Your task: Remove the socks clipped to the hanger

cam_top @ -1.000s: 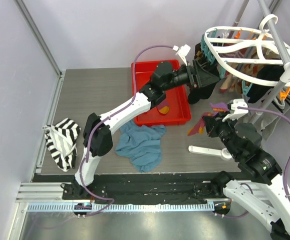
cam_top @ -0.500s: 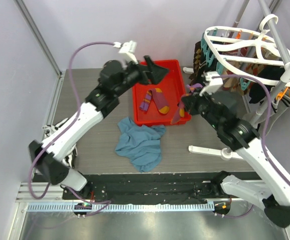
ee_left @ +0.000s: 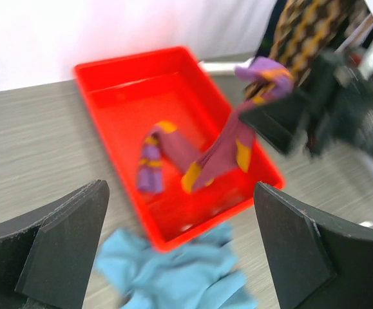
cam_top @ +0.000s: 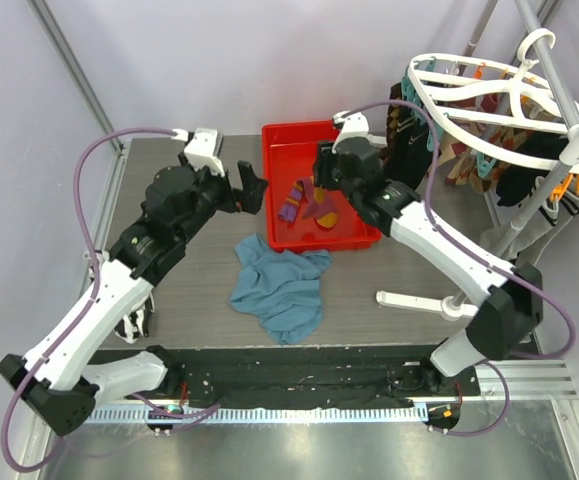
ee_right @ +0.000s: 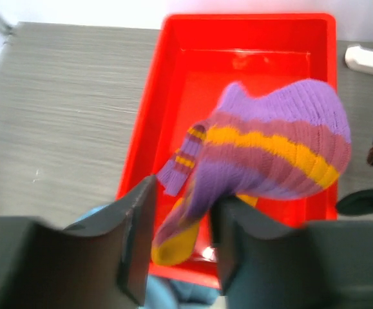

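The white hanger hangs at the back right with argyle socks and dark socks clipped to it. My right gripper hovers over the red tray. Its jaws are parted, and a purple and orange striped sock hangs loose between them, draped against the right finger. The left wrist view shows this sock dangling above another striped sock that lies in the tray. My left gripper is wide open and empty, above the table left of the tray.
A blue cloth lies crumpled just in front of the tray. A black-and-white striped cloth sits at the left edge, partly behind my left arm. The rack's white foot and grey pole stand at the right.
My right gripper carried the striped sock from beside the hanger to above the tray, and its jaws parted. My left arm drew back from the hanger to left of the tray, opening fully.
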Motion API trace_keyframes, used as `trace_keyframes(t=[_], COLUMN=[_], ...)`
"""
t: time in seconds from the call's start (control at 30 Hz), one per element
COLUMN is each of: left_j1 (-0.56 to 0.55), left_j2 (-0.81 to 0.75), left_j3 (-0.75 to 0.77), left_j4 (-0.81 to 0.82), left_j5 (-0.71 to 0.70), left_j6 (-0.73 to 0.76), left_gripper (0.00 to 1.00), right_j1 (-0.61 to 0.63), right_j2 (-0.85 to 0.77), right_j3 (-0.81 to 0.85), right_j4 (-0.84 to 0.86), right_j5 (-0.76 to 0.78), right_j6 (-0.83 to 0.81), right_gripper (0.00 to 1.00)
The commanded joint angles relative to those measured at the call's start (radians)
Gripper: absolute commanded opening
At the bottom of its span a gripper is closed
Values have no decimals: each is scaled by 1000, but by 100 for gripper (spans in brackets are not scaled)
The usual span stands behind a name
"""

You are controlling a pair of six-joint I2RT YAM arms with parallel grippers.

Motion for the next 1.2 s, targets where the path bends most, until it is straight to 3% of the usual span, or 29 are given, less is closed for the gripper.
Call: trace_keyframes(t=[0.0,0.17,0.43,0.97,1.17], left_j1=[-2,-2,-2,-2,-2], left_j2=[-112,-238,-257,-278,-278], left_j3=[-107,-221,-270,-286,-289], left_j4=[-24,61,58,70,70], left_j5=[-64,-86,-68,-48,-46], left_j6=[97,90,70,70,68], left_gripper=[100,100,100,100,100], right_j1=[15,35,38,31,-49], right_j2=[98,160,201,209,218], right_j3=[139,262,426,463,434], right_j4=[-68,-277,-596,-674,-607], right_j5=[124,284,635,939,925], right_j6=[-1,70,215,200,153], right_gripper=[61,66,65,64,62])
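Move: The right hand, its fingers already part-open around the striped sock, is over the red bin, whose middle is about 4 cm ahead and some 22 cm below. The sock already in the bin lies about 1 cm ahead, 7 cm left and 23 cm down. Dark socks hang from the hanger roughly 8 cm ahead and 17 cm right, near hand height. From the left hand, the bin's middle is some 15 cm ahead, 13 cm right and 30 cm down. Lets go of the striped sock as the right fingers spread further, the hand dipping about 4 cm and nudging forward. Then, fingers open, the right hand swings some 14 cm to the right towards the dark socks on the hanger, rising past its starting height while turning clockwise about 45 degrees. Meanwhile the empty left hand backs away from the bin, down and to its left, about 7 cm in all, then waits. ##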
